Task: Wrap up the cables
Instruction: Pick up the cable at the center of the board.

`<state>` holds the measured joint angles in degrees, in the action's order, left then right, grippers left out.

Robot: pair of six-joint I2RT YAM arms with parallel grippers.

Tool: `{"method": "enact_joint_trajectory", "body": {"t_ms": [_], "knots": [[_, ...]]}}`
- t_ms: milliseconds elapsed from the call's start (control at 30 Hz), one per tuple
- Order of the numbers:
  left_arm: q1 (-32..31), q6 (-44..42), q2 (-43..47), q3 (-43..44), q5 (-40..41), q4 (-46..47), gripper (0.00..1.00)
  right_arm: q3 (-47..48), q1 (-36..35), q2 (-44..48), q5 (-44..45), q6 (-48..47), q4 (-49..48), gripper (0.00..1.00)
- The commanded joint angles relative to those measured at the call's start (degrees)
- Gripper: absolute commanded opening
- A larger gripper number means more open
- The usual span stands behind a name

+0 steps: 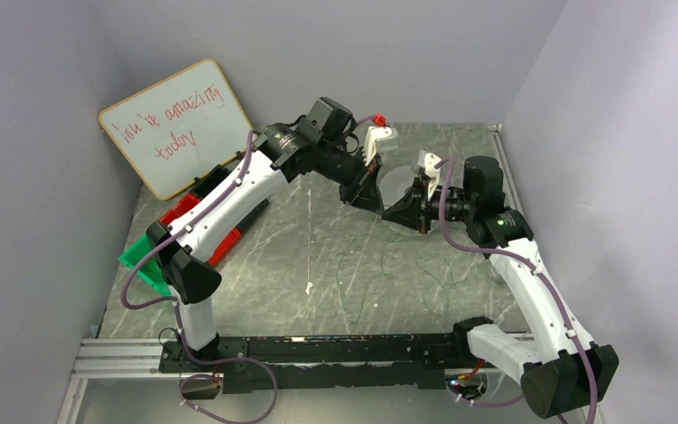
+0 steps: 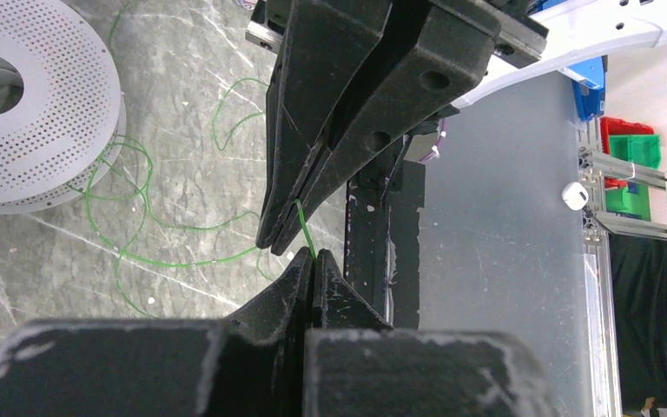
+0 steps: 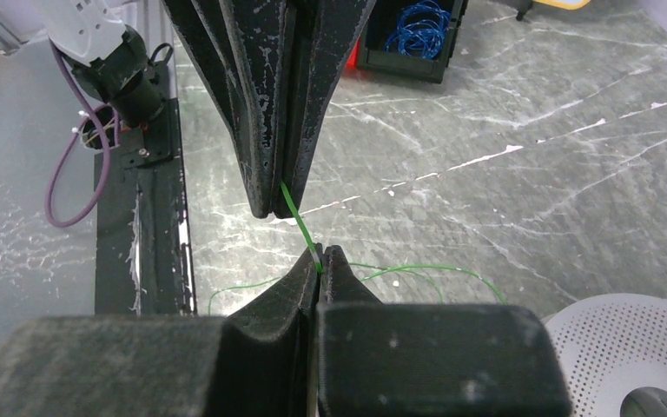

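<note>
A short stretch of the thin green cable [image 2: 304, 228] is stretched between my two grippers, which meet tip to tip above the table. My left gripper [image 2: 313, 257] is shut on one end of that stretch. My right gripper [image 3: 320, 253] is shut on the other end of the same cable [image 3: 295, 217]. From above, the left gripper [image 1: 377, 204] and right gripper [image 1: 389, 215] nearly touch beside the white perforated spool [image 1: 399, 181]. Loose loops of cable [image 2: 135, 217] lie on the marble table beside the spool [image 2: 43, 113], and more strands [image 3: 417, 269] trail behind my right fingers.
A whiteboard [image 1: 177, 124] leans at the back left, with red and green bins [image 1: 146, 261] below it. A black bin with a blue wire coil [image 3: 417, 26] sits farther off. The black base rail [image 1: 318, 358] runs along the near edge.
</note>
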<state>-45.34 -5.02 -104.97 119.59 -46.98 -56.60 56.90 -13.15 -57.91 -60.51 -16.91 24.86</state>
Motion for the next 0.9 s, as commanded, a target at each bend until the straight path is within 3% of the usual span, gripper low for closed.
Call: {"method": "enact_joint_trajectory", "body": {"t_ms": [0,567,733,867], "knots": [[0.2,2.6,1.7,0.4,-4.1,2.8,0.03,-0.8,0.4,0.3,-1.6,0.8,-3.3,0.00],[0.1,8.4,0.2,-0.2,-5.4,6.1,0.03,-1.8,0.3,0.6,-2.8,3.4,-6.5,0.00],[0.3,7.9,0.7,-1.2,-1.8,6.1,0.02,-1.0,1.3,3.1,-2.2,1.1,-4.6,0.32],[1.3,8.4,2.0,-3.0,-1.2,7.3,0.03,-1.8,3.2,6.0,-1.2,0.2,-5.2,0.40]]}}
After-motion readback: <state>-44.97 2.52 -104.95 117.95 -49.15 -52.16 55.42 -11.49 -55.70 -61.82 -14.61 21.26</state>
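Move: I already have the green cable pinched at both fingertips, with only a short stretch, about 3 cm, between my hands. From my left hand the white spool stands some 13 cm ahead, 11 cm to the right and 27 cm below; loose cable loops lie about 2 cm ahead, 5 cm to the right and 32 cm down. From my right hand the spool is about 12 cm ahead, 8 cm to the right and 23 cm below. I let the cable go from my right fingers: they hold almost still while shut, then open to a bit over a third, and that hand starts up and to its right, away from my left, by about 1 cm. My left hand keeps its pinch on the cable throughout, rising a centimetre or so with a slight tilt of some 5 degrees, then easing partly back down. ##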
